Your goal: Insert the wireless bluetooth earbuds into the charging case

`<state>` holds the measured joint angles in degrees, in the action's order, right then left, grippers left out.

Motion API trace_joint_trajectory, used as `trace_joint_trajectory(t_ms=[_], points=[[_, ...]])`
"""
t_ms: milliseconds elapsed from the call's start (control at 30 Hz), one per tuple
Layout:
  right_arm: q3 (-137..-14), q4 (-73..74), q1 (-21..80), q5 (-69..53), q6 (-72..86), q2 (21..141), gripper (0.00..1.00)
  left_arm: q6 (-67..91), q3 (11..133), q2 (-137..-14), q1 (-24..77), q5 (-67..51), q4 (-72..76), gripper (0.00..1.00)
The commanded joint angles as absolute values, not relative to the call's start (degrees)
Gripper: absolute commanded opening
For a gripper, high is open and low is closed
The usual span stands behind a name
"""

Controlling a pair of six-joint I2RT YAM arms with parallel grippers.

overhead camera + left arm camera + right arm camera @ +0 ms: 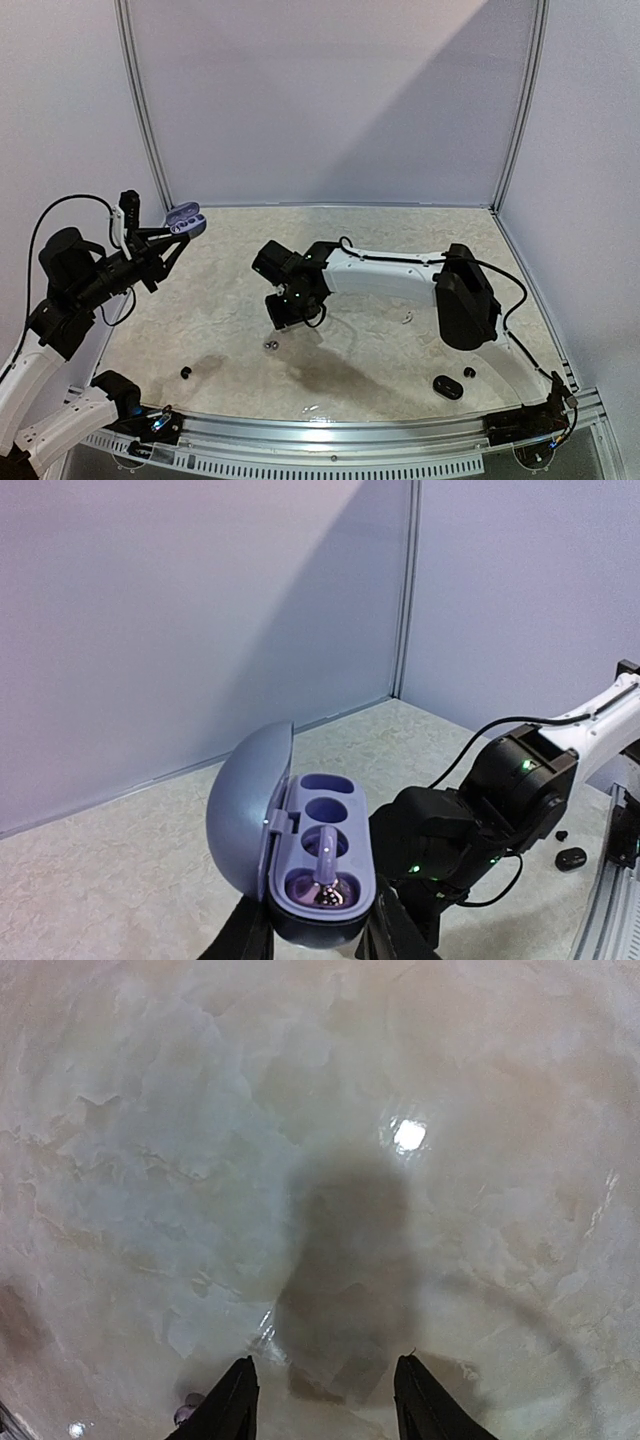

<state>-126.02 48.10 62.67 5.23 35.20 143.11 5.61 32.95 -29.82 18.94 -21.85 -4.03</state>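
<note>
My left gripper [170, 238] is raised over the table's left side, shut on an open lavender charging case [186, 220]. In the left wrist view the charging case [322, 825] has its lid swung left, and one lavender earbud [334, 872] sits in the nearest socket. The left gripper [315, 935] clamps the base of the case. My right gripper [287, 312] points down at mid-table, open and empty. A small greyish earbud [270, 345] lies just in front of it. In the right wrist view this earbud [186, 1412] lies left of the right gripper [325, 1395], outside the fingers.
A black earbud [185, 373] lies near the front left. A black case [448, 387] and a small black bud [469, 372] lie at the front right. A small whitish piece [407, 318] sits under the right arm. White walls enclose the table.
</note>
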Motion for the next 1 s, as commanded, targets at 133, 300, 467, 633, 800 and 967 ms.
trace_joint_trajectory(t_ms=[133,300,467,633,800,967], points=[[-130.0,51.2,65.4,3.9,34.2,146.5,0.42,6.0,31.8,-29.4,18.3,-21.9,-4.1,0.0],[-129.7,52.3,65.5,2.2,34.5,147.4,0.33,6.2,31.7,-29.4,18.3,-21.9,-4.0,0.0],[-129.6,51.8,66.1,1.2,33.9,147.4,0.26,6.0,31.7,-29.0,18.4,-22.0,-4.4,0.0],[-129.3,51.6,67.0,0.6,32.7,147.4,0.2,5.5,31.7,-28.7,18.4,-21.8,-5.0,0.0],[-127.6,51.5,67.6,0.7,32.3,146.4,0.19,5.2,31.7,-28.5,18.4,-21.8,-5.7,0.0],[-126.9,51.7,68.5,0.7,30.9,145.4,0.19,5.1,31.4,-28.5,18.3,-21.7,-5.5,0.0]])
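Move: The loose purple earbud lies on the table about 6 cm back from the right gripper, 2 cm to its left and some 3 cm below. Beyond that, a black earbud lies roughly 12 cm back and 19 cm left of this gripper, a clear scrap 21 cm back and 6 cm right, both at table height. From the left gripper the purple earbud is about level, 10 cm to the right and 32 cm down. Bring the right gripper back about 5 cm low over the table towards the loose purple earbud, drifting some 2 cm left and sinking slightly, with the wrist turning under 10 degrees counter-clockwise. Narrow its half-open fingers on the way to a small gap, but don't shut them. Keep the left gripper still, holding the open case up. ##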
